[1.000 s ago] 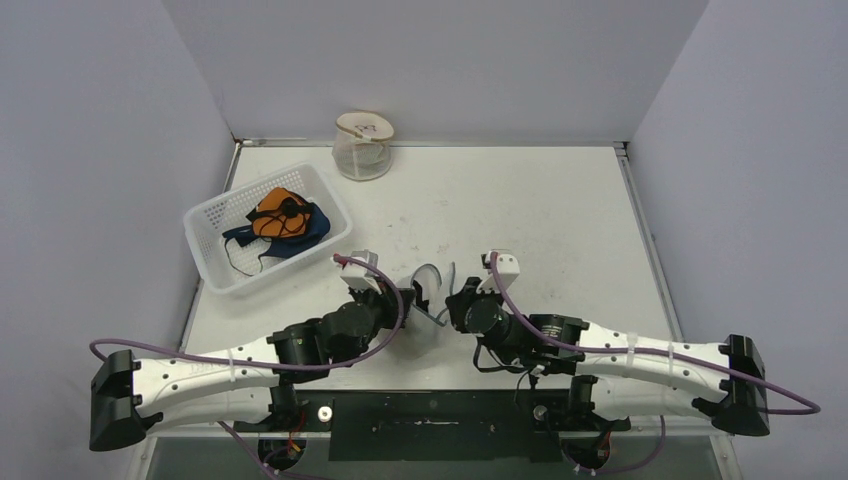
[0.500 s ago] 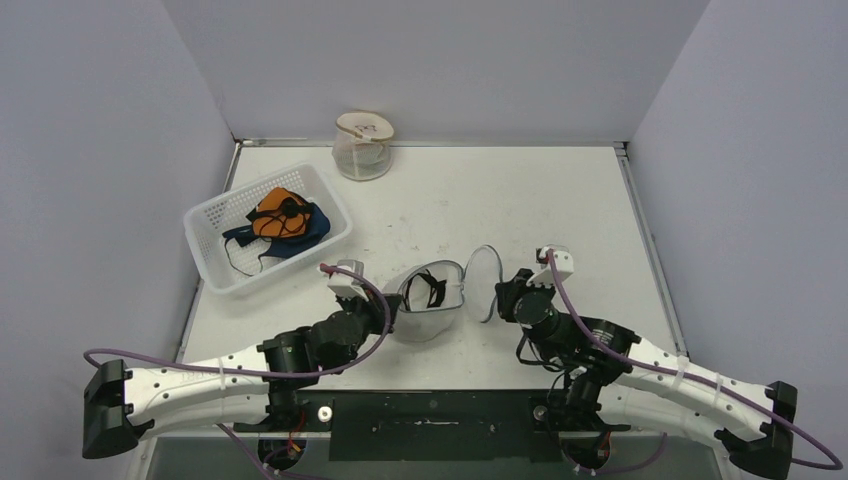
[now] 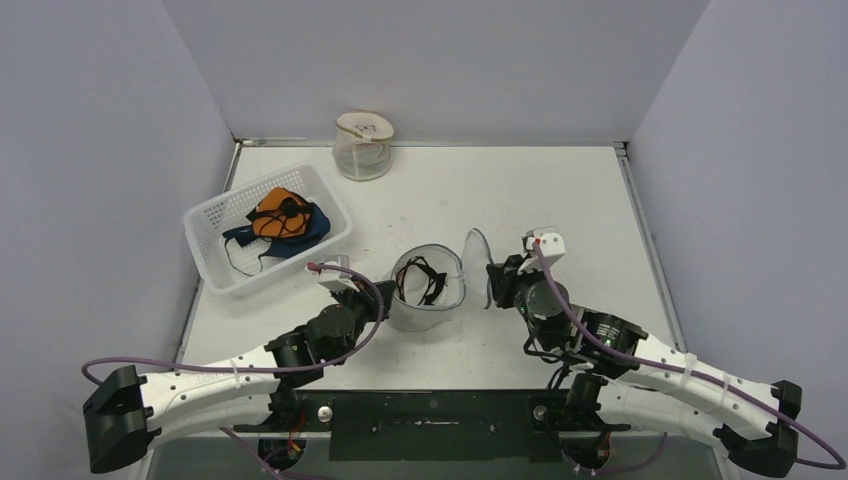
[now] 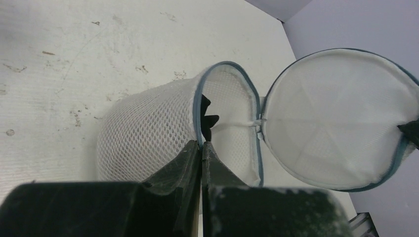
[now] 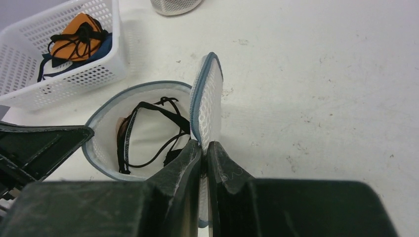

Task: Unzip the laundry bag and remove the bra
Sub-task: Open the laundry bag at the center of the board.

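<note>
The white mesh laundry bag (image 3: 425,305) stands unzipped at the table's middle, its mouth facing up. Its round lid (image 3: 477,262) stands on edge to the right, still joined at one side. The bra (image 3: 424,281) lies inside as black straps and dark cups. My left gripper (image 3: 388,300) is shut on the bag's blue rim (image 4: 198,116). My right gripper (image 3: 493,282) is shut on the lid's edge (image 5: 206,98). In the right wrist view the bra (image 5: 148,131) shows in the open bag, with the left fingers (image 5: 47,143) beside it.
A white slotted basket (image 3: 215,262) at the left holds orange and blue garments (image 3: 283,218). Another small mesh bag (image 3: 363,146) stands at the back wall. Bare tabletop (image 3: 560,200) lies behind and to the right of the bag.
Both grippers have drawn apart and moved forward. The lid has swung off to the right, and the bag now stands open with the bra showing inside.
</note>
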Controlling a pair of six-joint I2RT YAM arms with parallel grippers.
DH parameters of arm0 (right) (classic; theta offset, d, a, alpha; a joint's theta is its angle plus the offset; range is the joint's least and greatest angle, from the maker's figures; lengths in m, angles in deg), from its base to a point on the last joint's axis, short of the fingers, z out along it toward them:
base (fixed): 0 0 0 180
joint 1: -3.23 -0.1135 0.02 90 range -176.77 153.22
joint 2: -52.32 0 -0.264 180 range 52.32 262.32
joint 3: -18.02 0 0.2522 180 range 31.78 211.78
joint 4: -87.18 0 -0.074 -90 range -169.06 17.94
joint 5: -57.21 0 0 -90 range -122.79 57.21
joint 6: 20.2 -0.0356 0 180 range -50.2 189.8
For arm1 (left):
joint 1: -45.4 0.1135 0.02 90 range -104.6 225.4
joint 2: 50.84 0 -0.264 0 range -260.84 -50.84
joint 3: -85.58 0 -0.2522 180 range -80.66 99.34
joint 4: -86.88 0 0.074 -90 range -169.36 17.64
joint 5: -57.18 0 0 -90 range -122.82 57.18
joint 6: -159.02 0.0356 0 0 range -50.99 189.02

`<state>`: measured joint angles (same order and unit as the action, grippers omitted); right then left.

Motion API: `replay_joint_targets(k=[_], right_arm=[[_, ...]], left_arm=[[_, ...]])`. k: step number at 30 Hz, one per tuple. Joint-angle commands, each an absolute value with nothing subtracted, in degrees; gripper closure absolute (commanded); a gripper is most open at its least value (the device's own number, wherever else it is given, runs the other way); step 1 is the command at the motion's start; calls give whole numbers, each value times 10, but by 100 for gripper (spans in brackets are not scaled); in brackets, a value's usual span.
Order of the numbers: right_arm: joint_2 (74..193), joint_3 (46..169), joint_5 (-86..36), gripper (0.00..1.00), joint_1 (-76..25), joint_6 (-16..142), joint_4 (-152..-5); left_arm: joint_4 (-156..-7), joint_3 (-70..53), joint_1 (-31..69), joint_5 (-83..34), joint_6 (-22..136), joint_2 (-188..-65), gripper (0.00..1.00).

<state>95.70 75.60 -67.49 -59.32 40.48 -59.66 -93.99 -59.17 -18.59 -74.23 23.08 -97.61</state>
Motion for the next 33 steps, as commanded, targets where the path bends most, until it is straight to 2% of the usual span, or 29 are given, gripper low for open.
replay_joint_targets(k=[1,4,8,14,23,25,29,31,33], right_arm=[[905,741,-648,95,-589,449,-684],[905,768,-593,95,-588,493,-705],[936,809,-596,95,-588,511,-675],[919,757,-677,95,-585,444,-644],[873,711,-791,93,-583,334,-552],[869,721,-802,83,-583,322,-522],[868,753,-798,41,-583,334,-502],[874,777,-787,33,-583,345,-500],[890,799,-758,30,-583,369,-514]], left_arm=[[-1073,-609,-157,-713,209,-975,100],[-1065,-574,-134,-689,225,-984,100],[-1036,-557,-114,-659,216,-1006,100],[-1042,-618,-96,-633,149,-1039,100],[-1064,-659,-88,-622,136,-1071,100],[-1063,-656,-87,-616,139,-1077,100],[-1059,-647,-87,-606,141,-1084,100],[-1055,-641,-86,-599,143,-1086,100],[-1046,-634,-86,-592,144,-1088,100]])
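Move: Both hands already hold the laundry bag, the left its rim and the right its opened lid. From the left hand, the bag's middle lies about 8 cm right, 2 cm ahead and 6 cm down; the bra inside is some 6 cm right, 2 cm ahead and 6 cm down, the white basket about 26 cm left, 13 cm ahead and 9 cm lower. From the right hand, the bag is roughly 13 cm left, 1 cm ahead and 13 cm down. Up about 5 cm first, then back down and about 7 cm to the right, away from the bag's mouth, the right hand draws the pinched lid open, turning slightly clockwise before its fingers spread and let go. The left keeps its pinch on the rim, going briefly forward, then down to end about 7 cm lower, tipping some 10 degrees. ##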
